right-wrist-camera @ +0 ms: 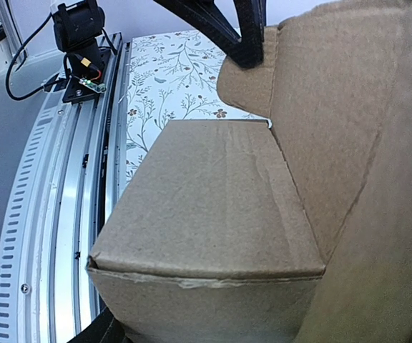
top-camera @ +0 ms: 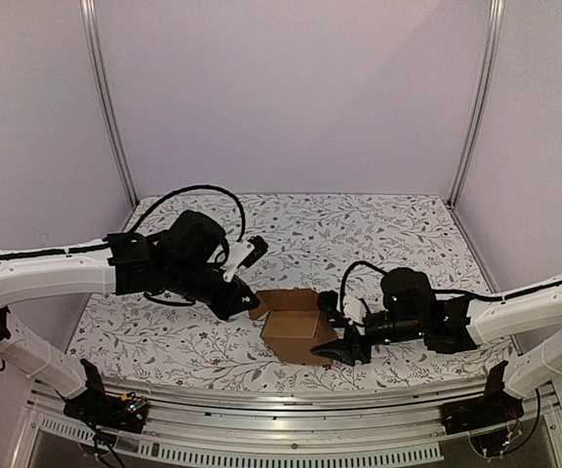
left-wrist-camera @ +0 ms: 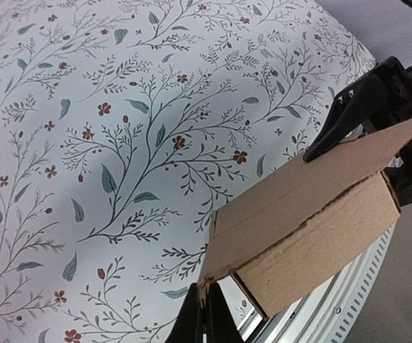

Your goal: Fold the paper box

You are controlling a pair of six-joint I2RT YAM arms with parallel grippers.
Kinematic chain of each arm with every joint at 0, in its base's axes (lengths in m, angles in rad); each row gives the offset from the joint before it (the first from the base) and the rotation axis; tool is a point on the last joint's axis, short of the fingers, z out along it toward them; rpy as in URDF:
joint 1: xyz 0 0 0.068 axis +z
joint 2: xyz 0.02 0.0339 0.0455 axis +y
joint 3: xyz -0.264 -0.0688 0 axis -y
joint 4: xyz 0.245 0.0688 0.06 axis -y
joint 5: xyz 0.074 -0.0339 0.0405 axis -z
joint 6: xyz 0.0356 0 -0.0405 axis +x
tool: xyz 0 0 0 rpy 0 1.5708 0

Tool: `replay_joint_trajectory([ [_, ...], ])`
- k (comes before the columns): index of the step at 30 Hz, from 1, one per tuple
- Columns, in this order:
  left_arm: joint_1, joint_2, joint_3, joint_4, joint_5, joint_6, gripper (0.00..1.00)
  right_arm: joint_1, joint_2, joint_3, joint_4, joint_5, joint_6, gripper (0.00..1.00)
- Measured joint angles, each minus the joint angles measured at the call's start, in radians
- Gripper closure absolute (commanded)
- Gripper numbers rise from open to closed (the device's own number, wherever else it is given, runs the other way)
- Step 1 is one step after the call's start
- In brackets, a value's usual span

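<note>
The paper box [top-camera: 296, 331] is a small brown cardboard box standing near the front middle of the table, its lid flap raised. My left gripper [top-camera: 254, 304] is at the box's left rear corner. In the left wrist view its jaws [left-wrist-camera: 207, 314] are shut on the torn corner of the lid flap of the box [left-wrist-camera: 313, 236]. My right gripper [top-camera: 344, 343] straddles the box's right end, one finger [left-wrist-camera: 338, 121] resting on the flap's edge. The box [right-wrist-camera: 213, 200] fills the right wrist view, with my left gripper's fingers showing above it and a lower fingertip [right-wrist-camera: 102, 330] beneath it.
A floral cloth [top-camera: 359, 234] covers the table. An aluminium rail [top-camera: 281, 414] runs along the near edge, close in front of the box. The left arm's base [right-wrist-camera: 81, 43] stands on that rail. Pale walls and metal posts [top-camera: 110, 107] enclose the sides and back.
</note>
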Motion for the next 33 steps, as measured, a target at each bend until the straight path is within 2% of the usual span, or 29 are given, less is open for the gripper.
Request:
replay_joint_trajectory([
  [7, 0.000, 0.040, 0.040, -0.006, 0.000, -0.059, 1.00, 0.003, 0.016, -0.047, 0.101, 0.063, 0.003, 0.64],
  [19, 0.003, 0.110, 0.051, 0.015, -0.045, -0.195, 1.00, 0.042, 0.193, -0.106, 0.385, 0.220, -0.001, 0.64],
  [26, 0.003, 0.139, 0.072, 0.029, -0.082, -0.214, 1.00, 0.057, 0.301, -0.128, 0.573, 0.299, 0.014, 0.64],
  [33, -0.001, 0.155, 0.072, 0.050, -0.110, -0.212, 1.00, 0.061, 0.330, -0.135, 0.628, 0.333, 0.029, 0.64],
])
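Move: My shut left fingers hold the tab at the lid's left end; the paper box's middle lies about 10 cm to their right, 4 cm back and 6 cm lower, with the open lid's middle 8 cm right, 1 cm farther out and barely lower. From my right hand, astride the box's right end, the box's middle is some 7 cm left, 1 cm ahead and 3 cm below, and the lid's middle 9 cm left, 6 cm ahead and 2 cm above. I carry the box forward and down between both hands, my right hand keeping its spread grip on the right end as it travels about 6 cm and turns some 15 degrees clockwise, fingertips lifting slightly. My left hand, still shut on the lid's tab, goes along forward, then also down, edging right over the box and turning counter-clockwise. ##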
